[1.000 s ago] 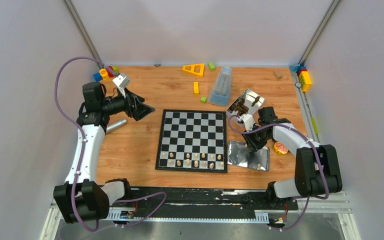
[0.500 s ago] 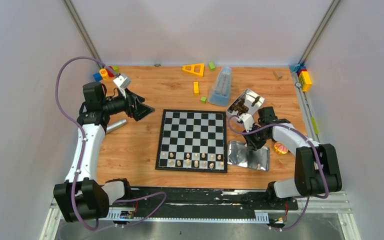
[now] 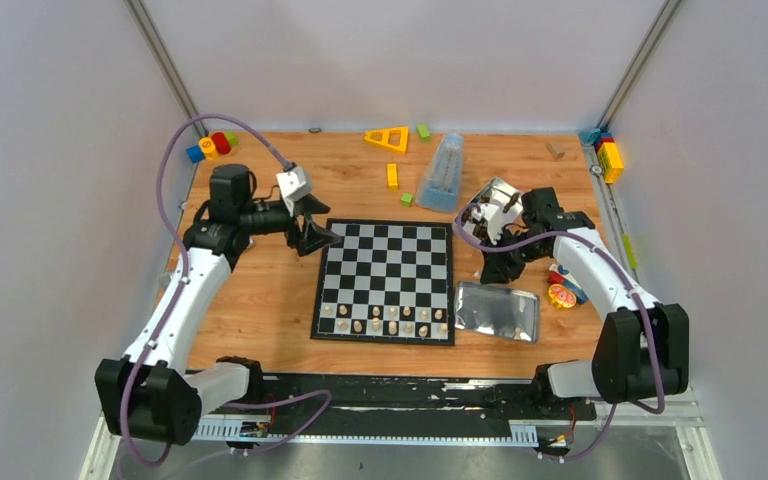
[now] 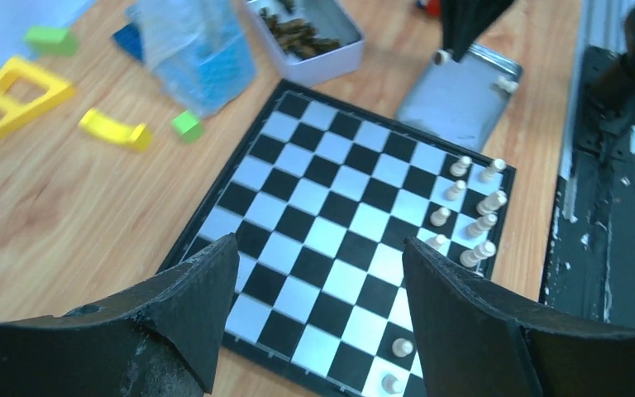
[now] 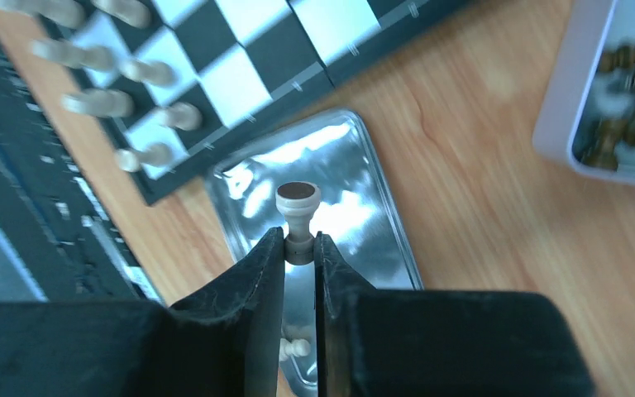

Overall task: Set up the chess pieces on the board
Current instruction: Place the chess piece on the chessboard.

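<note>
The board [image 3: 385, 262] lies flat mid-table, with several cream chess pieces [image 3: 390, 322] standing in its two near rows. My left gripper [image 3: 322, 238] hovers open over the board's far left corner; in the left wrist view its gripper [image 4: 320, 244] has nothing between the fingers, above the board [image 4: 339, 190] and pieces [image 4: 475, 211]. My right gripper [image 3: 495, 270] hangs over the far edge of the silver tin lid [image 3: 500, 312], shut on a cream chess piece [image 5: 298, 211] at the gripper [image 5: 299, 240]. Another cream piece [image 5: 298, 347] lies in the lid [image 5: 355, 207].
An open tin of dark pieces [image 3: 490, 205] sits right of the board's far corner. Behind the board are a blue translucent container [image 3: 443, 172], a yellow triangle [image 3: 388, 138] and a yellow block [image 3: 392, 176]. Coloured blocks [image 3: 210, 145] fill the far corners; an orange disc [image 3: 562, 296] lies by the lid.
My left arm has swung right to the board's far left corner and its jaws have narrowed slightly. My right gripper has closed on a piece and lifted it from the lid, moving back.
</note>
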{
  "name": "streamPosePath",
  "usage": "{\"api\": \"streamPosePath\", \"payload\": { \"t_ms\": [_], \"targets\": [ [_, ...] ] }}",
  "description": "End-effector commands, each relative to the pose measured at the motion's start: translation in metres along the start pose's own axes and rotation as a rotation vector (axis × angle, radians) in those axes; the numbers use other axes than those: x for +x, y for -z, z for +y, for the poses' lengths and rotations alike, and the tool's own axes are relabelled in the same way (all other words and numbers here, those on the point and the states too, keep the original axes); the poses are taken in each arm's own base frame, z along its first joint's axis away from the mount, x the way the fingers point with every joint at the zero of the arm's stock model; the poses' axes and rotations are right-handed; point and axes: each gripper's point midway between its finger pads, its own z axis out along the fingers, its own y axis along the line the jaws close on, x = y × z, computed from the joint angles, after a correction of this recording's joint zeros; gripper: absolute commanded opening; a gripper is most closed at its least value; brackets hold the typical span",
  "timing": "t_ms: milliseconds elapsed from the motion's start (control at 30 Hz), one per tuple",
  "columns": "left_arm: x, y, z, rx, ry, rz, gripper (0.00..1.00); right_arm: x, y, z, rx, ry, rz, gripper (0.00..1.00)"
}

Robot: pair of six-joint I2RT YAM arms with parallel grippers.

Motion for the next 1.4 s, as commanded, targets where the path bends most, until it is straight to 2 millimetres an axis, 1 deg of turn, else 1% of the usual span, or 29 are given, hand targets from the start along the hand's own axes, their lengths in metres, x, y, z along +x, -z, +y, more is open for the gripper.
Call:
{"api": "streamPosePath", "payload": {
  "t_ms": [0, 33, 67, 100, 133, 167, 200, 233, 267, 333, 367, 400, 433, 467, 600, 700, 800, 1000, 1200, 1367],
  "targets": [
    [-0.018, -0.025, -0.026, 0.107, -0.215, -0.029, 0.79, -0.056, 0.030, 0.057, -0.260, 0.069, -0.178, 0.02],
    [-0.020, -0.035, -0.037, 0.156, -0.255, -0.031, 0.79, -0.066, 0.035, 0.065, -0.303, 0.076, -0.199, 0.02],
    [-0.026, -0.040, -0.042, 0.174, -0.291, -0.038, 0.78, -0.076, 0.038, 0.073, -0.341, 0.083, -0.217, 0.01],
    [-0.027, -0.051, -0.055, 0.226, -0.334, -0.040, 0.78, -0.085, 0.042, 0.080, -0.378, 0.089, -0.232, 0.02],
    [-0.033, -0.056, -0.059, 0.243, -0.366, -0.048, 0.78, -0.093, 0.044, 0.086, -0.409, 0.097, -0.244, 0.02],
    [-0.033, -0.065, -0.070, 0.289, -0.396, -0.047, 0.78, -0.101, 0.047, 0.093, -0.442, 0.106, -0.257, 0.02],
    [-0.036, -0.072, -0.072, 0.305, -0.409, -0.043, 0.77, -0.108, 0.048, 0.098, -0.471, 0.113, -0.264, 0.02],
    [-0.039, -0.079, -0.082, 0.339, -0.445, -0.048, 0.77, -0.116, 0.050, 0.103, -0.496, 0.123, -0.270, 0.02],
    [-0.043, -0.086, -0.081, 0.342, -0.460, -0.044, 0.77, -0.120, 0.050, 0.109, -0.521, 0.128, -0.271, 0.02],
    [-0.049, -0.101, -0.096, 0.393, -0.506, -0.047, 0.76, -0.129, 0.049, 0.119, -0.566, 0.140, -0.269, 0.02],
    [-0.056, -0.105, -0.098, 0.399, -0.543, -0.058, 0.76, -0.132, 0.048, 0.123, -0.584, 0.146, -0.267, 0.02],
    [-0.051, -0.112, -0.105, 0.426, -0.545, -0.039, 0.75, -0.135, 0.048, 0.128, -0.603, 0.150, -0.265, 0.02],
    [-0.053, -0.114, -0.107, 0.436, -0.572, -0.037, 0.74, -0.137, 0.047, 0.131, -0.618, 0.152, -0.265, 0.02],
    [-0.050, -0.120, -0.113, 0.457, -0.582, -0.028, 0.73, -0.139, 0.046, 0.134, -0.631, 0.154, -0.265, 0.02],
    [-0.041, -0.128, -0.126, 0.514, -0.648, -0.011, 0.69, -0.146, 0.047, 0.140, -0.670, 0.155, -0.280, 0.02],
    [-0.035, -0.127, -0.135, 0.556, -0.665, -0.001, 0.64, -0.147, 0.047, 0.142, -0.682, 0.155, -0.280, 0.02],
    [-0.029, -0.129, -0.142, 0.590, -0.693, 0.008, 0.62, -0.147, 0.047, 0.143, -0.687, 0.155, -0.280, 0.02],
    [-0.023, -0.133, -0.150, 0.623, -0.699, 0.022, 0.58, -0.146, 0.047, 0.144, -0.690, 0.151, -0.276, 0.02],
    [-0.024, -0.139, -0.154, 0.628, -0.709, 0.031, 0.50, -0.145, 0.047, 0.144, -0.689, 0.149, -0.272, 0.02],
    [-0.020, -0.139, -0.154, 0.632, -0.710, 0.044, 0.43, -0.143, 0.046, 0.144, -0.687, 0.149, -0.270, 0.02]
  ]
}}
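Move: In the right fingers the chess piece is already held, about 32 cm to the left hand's right, 5 cm back and 16 cm below it; the board's middle is 9 cm right, about level and 25 cm down. From the right hand, the left gripper waits 32 cm left, 5 cm ahead, 16 cm higher. Below the right hand by 8 cm is the tray, 3 cm back and 2 cm right; the board's middle is 23 cm left, 5 cm ahead. Bringing the chess piece up and left over the board's right side, each way some 13 cm, the right hand tips its fingers up towards level, keeps its pinch, then holds still. The left hand sweeps about 18 cm right and 9 cm back to meet it, turning some 45 degrees clockwise, and finishes by sinking slightly while its fingers half close around the piece's free end. ##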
